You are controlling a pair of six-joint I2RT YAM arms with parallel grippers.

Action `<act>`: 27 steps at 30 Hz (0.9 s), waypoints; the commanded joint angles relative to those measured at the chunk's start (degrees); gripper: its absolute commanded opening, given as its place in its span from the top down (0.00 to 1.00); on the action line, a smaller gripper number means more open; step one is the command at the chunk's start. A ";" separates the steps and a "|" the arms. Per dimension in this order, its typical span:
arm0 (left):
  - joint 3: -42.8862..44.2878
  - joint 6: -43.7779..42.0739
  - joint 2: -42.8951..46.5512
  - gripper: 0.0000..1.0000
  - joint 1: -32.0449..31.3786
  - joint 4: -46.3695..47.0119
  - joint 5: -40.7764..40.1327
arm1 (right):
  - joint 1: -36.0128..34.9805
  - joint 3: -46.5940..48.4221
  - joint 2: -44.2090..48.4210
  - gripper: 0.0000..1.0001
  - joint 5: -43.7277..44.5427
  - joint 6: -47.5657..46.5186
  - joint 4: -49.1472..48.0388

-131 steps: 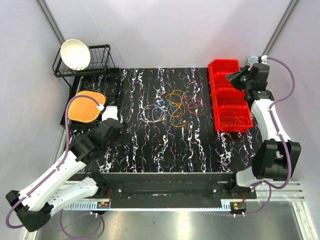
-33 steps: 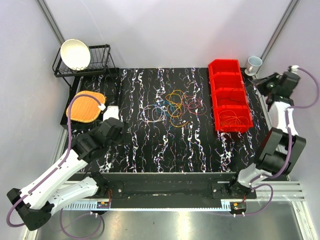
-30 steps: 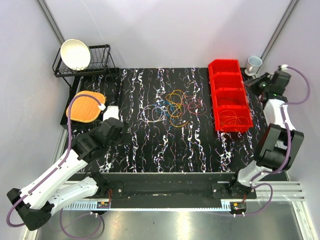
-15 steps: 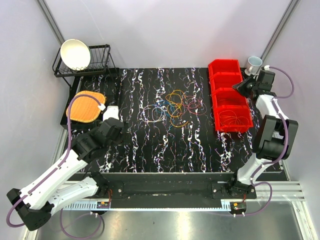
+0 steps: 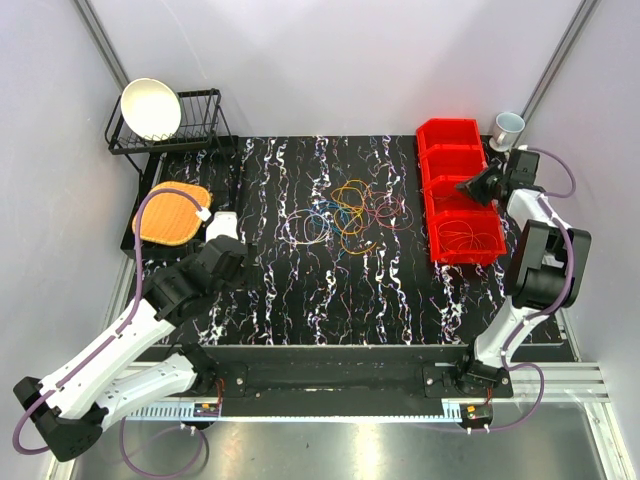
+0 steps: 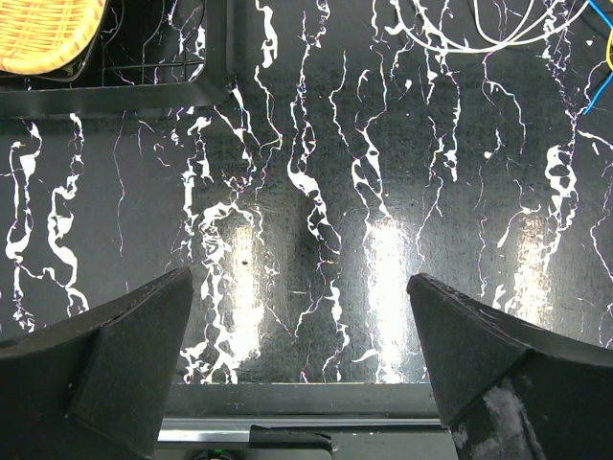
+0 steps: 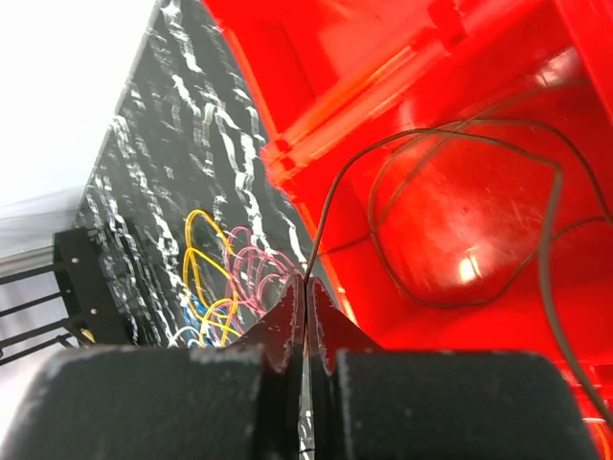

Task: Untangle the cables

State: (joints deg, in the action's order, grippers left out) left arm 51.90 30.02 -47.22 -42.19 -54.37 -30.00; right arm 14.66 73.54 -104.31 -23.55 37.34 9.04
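Observation:
The cables (image 5: 345,215) lie in a loose tangle of yellow, orange, blue, purple and pale loops at the middle of the black marbled table. My right gripper (image 5: 469,187) hovers over the red bins (image 5: 448,135). In the right wrist view it (image 7: 305,285) is shut on a thin dark wire (image 7: 329,209) whose loops (image 7: 460,287) hang into a bin compartment; yellow (image 7: 196,244) and pink (image 7: 251,273) loops lie beyond. My left gripper (image 5: 222,226) is open and empty left of the tangle. In the left wrist view it (image 6: 299,284) is above bare table, with cable ends (image 6: 498,34) at the top right.
A black dish rack (image 5: 200,125) with a white bowl (image 5: 150,108) stands at the back left. An orange woven basket (image 5: 172,212) lies in front of it. A mug (image 5: 508,127) stands to the right of the rearmost bin. The nearest bin compartment holds wire loops (image 5: 468,236).
My right arm has come down and back from the table's right edge to over the red bins. The left arm and the tangle have not moved.

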 commanded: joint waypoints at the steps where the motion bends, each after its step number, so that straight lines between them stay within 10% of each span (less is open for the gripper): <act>1: -0.22 -0.31 0.55 0.01 -0.17 2.25 -1.03 | -0.42 2.75 -2.65 1.00 -0.79 0.27 4.92; 10: -0.13 -0.40 0.29 0.01 -0.17 2.07 -1.11 | -0.42 6.87 -6.52 1.00 -2.03 -0.69 6.60; 16: -0.13 -0.40 0.02 0.01 -0.17 2.16 -1.11 | -0.42 14.51 -4.33 0.41 -2.03 -0.78 10.02; 27: -0.13 -0.40 0.20 0.01 -0.17 2.16 -1.03 | -0.42 15.85 3.93 0.26 3.06 -2.19 18.46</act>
State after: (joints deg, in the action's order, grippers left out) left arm 51.90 30.02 -47.24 -42.19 -54.37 -30.02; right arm 14.63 89.06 -106.43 -24.01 36.38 23.83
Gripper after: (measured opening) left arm 0.987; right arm 0.737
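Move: The right hand holds the dark cable right over its goal, the red bin's third compartment from the far end: middle about 8 cm below and 1 cm to the right. The near compartment, with the orange cable, is some 12 cm back; the empty second one about 11 cm ahead. The pink cable lies roughly 17 cm left and 2 cm back. From the left hand the goal compartment is about 29 cm ahead, 51 cm right. Still pinching the dark cable, the right hand lowers it about 5 cm into the red bin's third compartment, easing back slightly as the fingers tip down some 10 degrees. At the bottom the fingers open wide and let go, then the hand lifts some 10 cm off the compartment, swinging a few centimetres forward and levelling again. ##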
